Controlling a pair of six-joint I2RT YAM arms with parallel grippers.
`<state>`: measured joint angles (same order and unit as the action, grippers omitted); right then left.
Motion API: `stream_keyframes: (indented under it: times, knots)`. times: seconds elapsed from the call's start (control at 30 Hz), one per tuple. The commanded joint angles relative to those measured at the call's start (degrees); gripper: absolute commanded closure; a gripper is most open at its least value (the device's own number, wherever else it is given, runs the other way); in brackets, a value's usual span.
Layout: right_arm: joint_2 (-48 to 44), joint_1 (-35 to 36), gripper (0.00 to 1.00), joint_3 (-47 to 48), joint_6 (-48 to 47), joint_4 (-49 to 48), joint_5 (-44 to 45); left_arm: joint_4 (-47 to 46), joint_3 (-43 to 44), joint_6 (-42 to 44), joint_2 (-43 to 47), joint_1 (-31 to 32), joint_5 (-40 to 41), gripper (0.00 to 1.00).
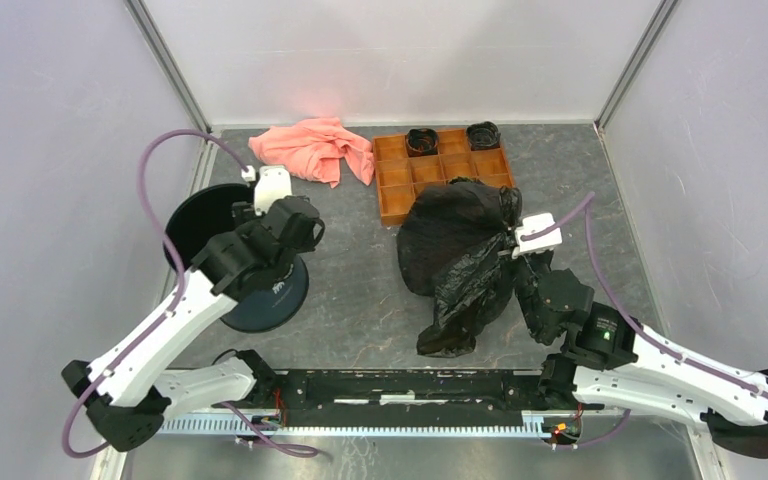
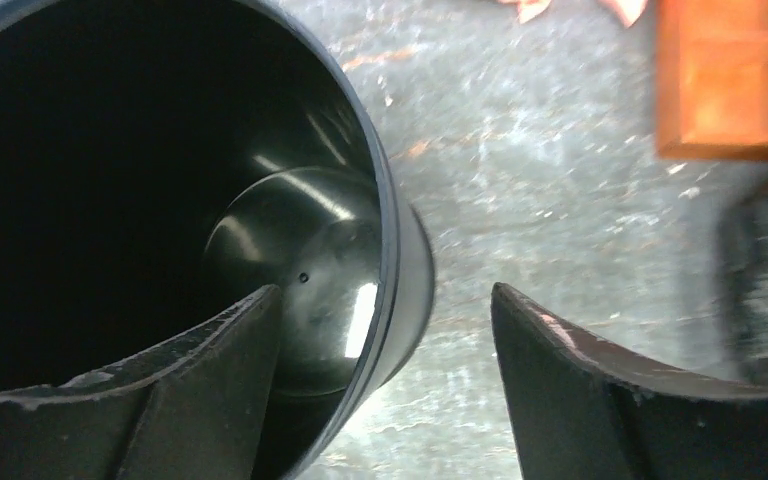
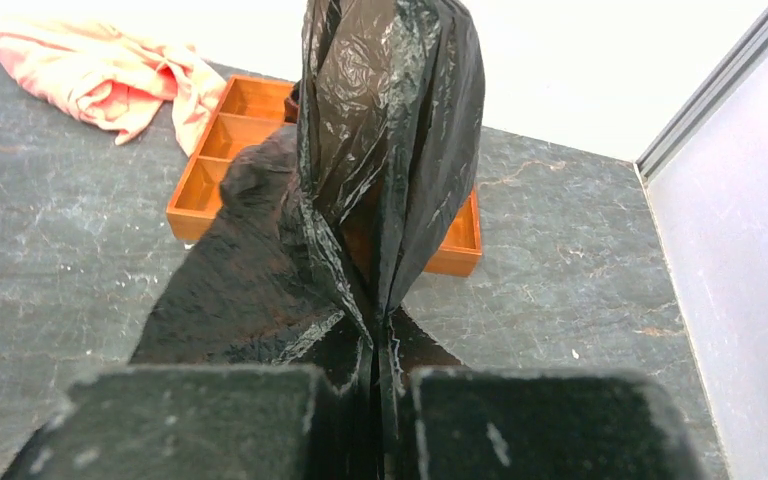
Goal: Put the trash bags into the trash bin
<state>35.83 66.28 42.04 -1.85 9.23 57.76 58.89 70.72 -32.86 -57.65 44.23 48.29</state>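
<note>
The trash bin (image 1: 260, 290) stands upright at the left, its side with the white logo toward me. In the left wrist view I look into its dark inside (image 2: 300, 230). My left gripper (image 1: 250, 225) (image 2: 385, 340) is open and straddles the bin's rim, one finger inside and one outside. A black glossy trash bag (image 1: 455, 250) lies bunched in the middle, partly over the tray's front edge. My right gripper (image 1: 516, 250) (image 3: 375, 375) is shut on a fold of the bag (image 3: 390, 120), which rises from the jaws. The bag also shows blurred in the left wrist view (image 2: 760, 280).
A salmon-pink cloth (image 1: 315, 148) (image 3: 100, 70) lies at the back. An orange compartment tray (image 1: 400, 190) (image 3: 215, 150) (image 2: 730, 80) stands to its right, with two black rolls (image 1: 422, 140) in its back compartments. White walls enclose the table on three sides.
</note>
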Motion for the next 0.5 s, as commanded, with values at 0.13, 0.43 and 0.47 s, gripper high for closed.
stream_keyframes:
  times: [0.13, 0.43, 0.47]
  knots:
    - [0.88, 0.17, 0.99, 6.21, -0.18, 0.16, -3.63, -9.01, -5.97, 5.3, 2.23, -1.95, -12.81, 0.46]
    - [3.26, 0.19, 0.99, 10.55, -7.41, -3.04, -5.89, -10.65, -1.87, 10.63, -4.34, -1.44, -33.0, 0.98]
    - [3.57, 0.16, 0.99, 11.0, -7.62, -2.6, -5.66, -11.92, -1.47, 10.7, -4.29, -0.79, -36.12, 0.98]
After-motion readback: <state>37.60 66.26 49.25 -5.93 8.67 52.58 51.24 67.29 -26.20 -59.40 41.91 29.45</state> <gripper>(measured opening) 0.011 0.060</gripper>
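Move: Just below the left hand, about 3 cm down, runs the right-hand rim of the trash bin; the bin's middle is some 13 cm to that hand's left, about level fore and aft and 15 cm lower. The trash bag hangs about 38 cm to its right, level, 12 cm lower; the orange tray stands about 35 cm ahead, 36 cm right, on the table. From the right hand, which holds the bag, the bin's middle is some 61 cm left, 2 cm ahead and 18 cm lower. Dipping about 3 cm so the open fingers straddle the trash bin's right rim, the left hand shuts on the rim, one finger inside and one outside, and pulls it some 5 cm to the right while turning about 15 degrees clockwise and tipping slightly down. The right hand keeps its pinch on the bag and lifts it about 5 cm. ##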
